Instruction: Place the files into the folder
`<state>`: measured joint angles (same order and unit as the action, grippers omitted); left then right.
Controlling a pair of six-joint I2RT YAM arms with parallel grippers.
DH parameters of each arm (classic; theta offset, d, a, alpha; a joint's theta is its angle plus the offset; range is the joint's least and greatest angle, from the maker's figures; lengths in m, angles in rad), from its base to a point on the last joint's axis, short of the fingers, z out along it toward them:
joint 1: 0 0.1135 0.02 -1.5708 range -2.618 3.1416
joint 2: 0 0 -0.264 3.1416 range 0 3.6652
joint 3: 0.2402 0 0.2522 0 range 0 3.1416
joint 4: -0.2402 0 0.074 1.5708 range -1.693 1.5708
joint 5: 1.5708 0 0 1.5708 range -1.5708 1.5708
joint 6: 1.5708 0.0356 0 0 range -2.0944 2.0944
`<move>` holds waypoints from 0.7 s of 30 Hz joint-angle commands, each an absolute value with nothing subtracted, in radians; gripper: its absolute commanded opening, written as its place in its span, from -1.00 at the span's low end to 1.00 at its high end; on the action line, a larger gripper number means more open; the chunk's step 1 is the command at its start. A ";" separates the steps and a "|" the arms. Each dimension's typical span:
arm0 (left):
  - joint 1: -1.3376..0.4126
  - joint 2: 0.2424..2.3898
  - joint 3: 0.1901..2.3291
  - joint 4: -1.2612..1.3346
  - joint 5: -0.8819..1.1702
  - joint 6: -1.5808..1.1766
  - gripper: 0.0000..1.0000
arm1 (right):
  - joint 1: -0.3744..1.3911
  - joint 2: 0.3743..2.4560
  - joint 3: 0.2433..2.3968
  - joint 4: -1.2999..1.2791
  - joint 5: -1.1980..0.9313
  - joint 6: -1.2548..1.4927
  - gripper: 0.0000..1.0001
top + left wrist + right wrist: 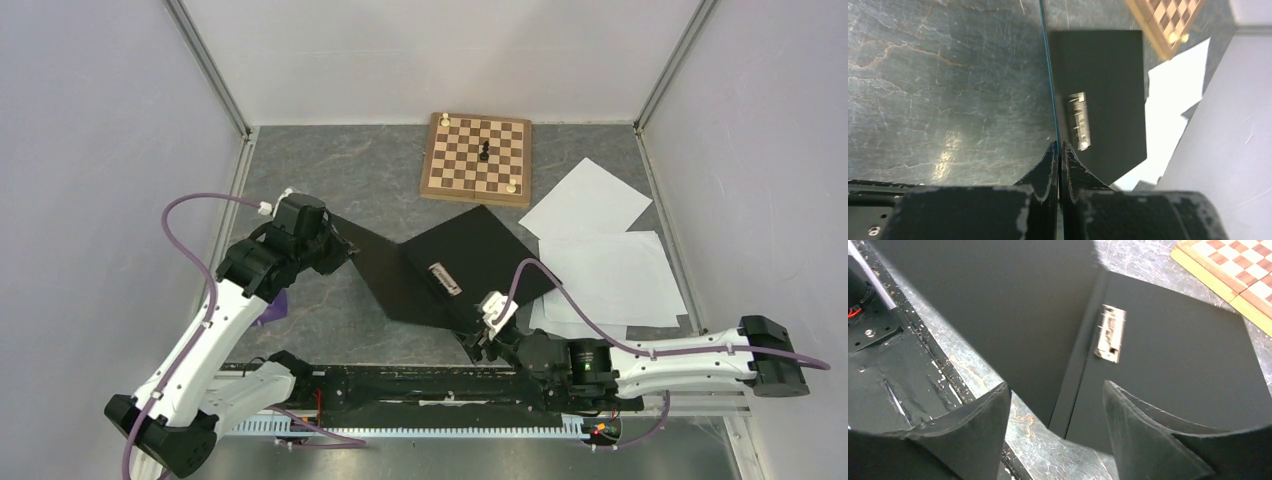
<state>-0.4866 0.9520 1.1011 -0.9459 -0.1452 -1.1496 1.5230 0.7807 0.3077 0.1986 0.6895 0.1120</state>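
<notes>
The folder point(470, 255) lies open in the middle of the table, black inside up, with its metal clip point(445, 278) by the spine. My left gripper point(335, 245) is shut on the outer edge of the left cover, which shows edge-on as a thin teal line point(1050, 90) between the closed fingers point(1059, 147). My right gripper point(480, 335) stands open just off the folder's near corner, at the spine's end point(1057, 385), with nothing between its fingers. The files point(600, 270), white sheets, lie loosely stacked to the right of the folder, partly under its right cover.
A wooden chessboard point(476, 158) with a few pieces sits at the back centre. A purple object point(272, 308) lies partly hidden under my left arm. Grey walls close in the left, right and back sides.
</notes>
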 commanded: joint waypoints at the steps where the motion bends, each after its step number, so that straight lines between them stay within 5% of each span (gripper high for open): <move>1: -0.499 0.931 1.088 -0.979 -0.044 -0.928 -0.95 | 1.519 0.695 0.343 0.137 0.622 0.131 0.50; 11: -0.499 0.929 1.104 -1.006 0.014 -0.680 -0.95 | 1.508 0.715 0.522 -0.055 0.624 0.140 0.96; 17: -0.498 0.962 1.138 -0.984 -0.037 -0.628 -0.95 | 1.505 0.744 0.533 -0.070 0.398 0.098 0.96; 21: -0.498 0.999 1.127 -0.925 0.029 -0.610 -0.95 | 1.501 0.728 0.515 -0.088 0.468 0.128 0.96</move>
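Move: The left gripper already pinches the outer edge of the folder's raised cover; the folder's metal clip lies about 18 cm to its right, some 3 cm ahead and 20 cm below. The chess board is roughly 33 cm ahead and 26 cm right of that gripper. From the right gripper, fingers already parting, the clip is some 11 cm ahead, 5 cm left and 13 cm below; the white papers lie about 18 cm ahead and 33 cm right. Keep the left fingers shut on the cover's edge and swing that wrist some 25 degrees clockwise while drawing it back and down about 2 cm each, to square the folder. Meanwhile open the right gripper fully, backing it off about 3 cm towards the base and lifting it about 4 cm, clear of the folder. ##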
